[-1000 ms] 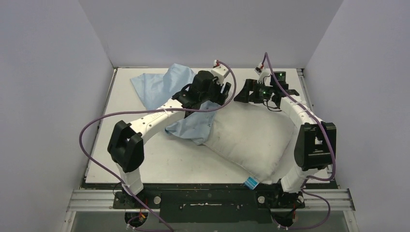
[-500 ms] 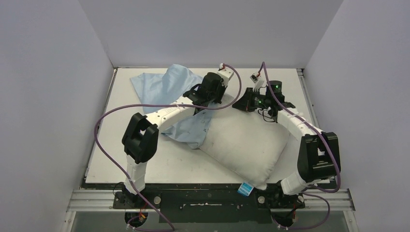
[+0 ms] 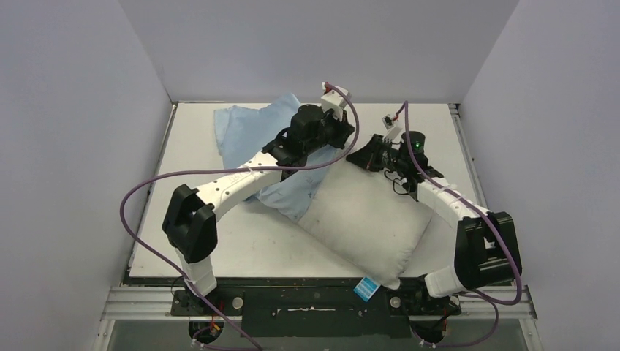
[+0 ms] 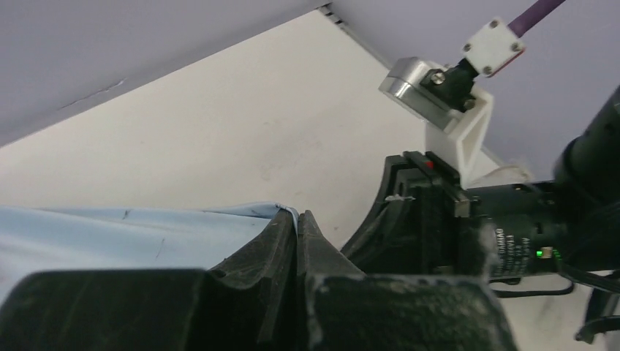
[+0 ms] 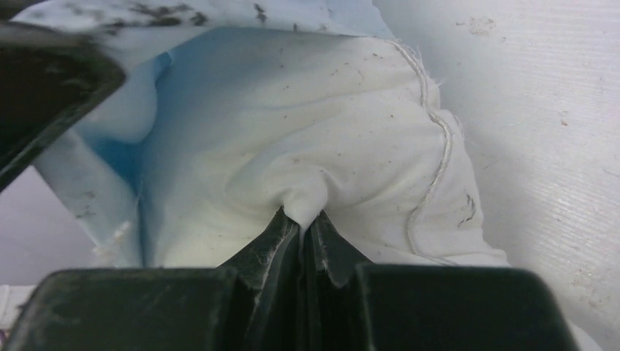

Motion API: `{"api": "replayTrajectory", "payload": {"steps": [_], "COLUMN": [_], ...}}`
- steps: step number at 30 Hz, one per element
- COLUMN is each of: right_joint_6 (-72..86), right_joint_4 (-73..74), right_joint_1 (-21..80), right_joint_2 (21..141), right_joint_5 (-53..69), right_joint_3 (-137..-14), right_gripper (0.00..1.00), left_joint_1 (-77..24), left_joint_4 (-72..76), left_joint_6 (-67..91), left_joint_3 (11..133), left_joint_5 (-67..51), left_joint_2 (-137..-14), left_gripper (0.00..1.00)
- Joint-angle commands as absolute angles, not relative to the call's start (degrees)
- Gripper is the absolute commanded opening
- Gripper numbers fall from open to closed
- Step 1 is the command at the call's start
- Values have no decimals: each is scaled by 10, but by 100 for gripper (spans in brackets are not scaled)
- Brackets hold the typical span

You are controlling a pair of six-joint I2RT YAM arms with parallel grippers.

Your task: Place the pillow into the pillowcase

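Observation:
The plump white pillow (image 3: 365, 219) lies slantwise across the table's right half, its blue tag (image 3: 365, 289) at the near corner. The light blue pillowcase (image 3: 252, 130) lies crumpled at the back left, overlapping the pillow's far left corner. My left gripper (image 3: 349, 133) is shut on a hem of the pillowcase (image 4: 131, 238), lifted off the table. My right gripper (image 3: 360, 156) is shut on a pinch of the pillow's white fabric (image 5: 307, 139) at its far corner; blue cloth (image 5: 124, 146) drapes beside it. In the left wrist view the left gripper (image 4: 298, 214) pinches the thin blue edge.
Grey walls enclose the white table (image 3: 190, 212) on three sides. Purple cables (image 3: 139, 191) loop from both arms. The right arm's wrist camera mount (image 4: 446, 95) stands close beside my left gripper.
Both grippers went from open to shut, the left on the pillowcase edge, the right on the pillow corner. The pillowcase's far end bunched up and the pillow slid slightly toward the near-left.

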State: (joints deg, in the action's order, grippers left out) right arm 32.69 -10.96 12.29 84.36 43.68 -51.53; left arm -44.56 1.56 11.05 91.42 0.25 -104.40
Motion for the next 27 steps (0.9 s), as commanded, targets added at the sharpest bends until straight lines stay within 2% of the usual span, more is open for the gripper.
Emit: {"api": "replayTrajectory", "payload": {"steps": [1, 7, 10, 13, 16, 20, 27], "right_joint_6": [413, 438, 438, 419, 399, 370, 278], "right_joint_4": [-278, -319, -315, -277, -249, -190, -63], "right_joint_1": [133, 129, 125, 122, 121, 123, 144], "right_joint_2": [793, 792, 810, 804, 770, 728, 673], "right_joint_5": [363, 282, 288, 281, 264, 253, 234], "right_joint_3": [-486, -460, -463, -466, -456, -459, -494], "right_gripper": [0, 0, 0, 13, 25, 45, 67], "left_joint_1": [-468, -466, -465, -459, -444, -424, -367], "left_joint_4": [187, 188, 152, 98, 88, 63, 31], "left_joint_6": [207, 209, 192, 168, 171, 171, 171], "left_joint_3": [888, 858, 868, 867, 840, 819, 773], "left_joint_5": [-127, -138, -135, -117, -119, -119, -121], "left_joint_2": [-1006, -1013, -1023, -1018, -1000, -974, -904], "left_gripper": [0, 0, 0, 8, 26, 40, 51]}}
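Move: The pillow corner, pinched in the right fingers, lies about 5 cm back, 1 cm right and some 8 cm below the left fingertips, which hold the pillowcase rim. From the right hand that rim is thus about 5 cm ahead, 1 cm right and 8 cm up; the pillow's bulk centres roughly 18 cm back, 5 cm right and 11 cm down, and the spread case 24 cm left, 3 cm ahead and 15 cm down. Bring the left gripper, still pinching the case rim, back and down some 3 cm over the pillow corner, then open it to about half and drift left, letting the rim go. Ease the right gripper forward and right a couple of centimetres, turning it about 20 degrees clockwise, then open it, release the pillow corner and lift about 4 cm clear while drawing back slightly. ##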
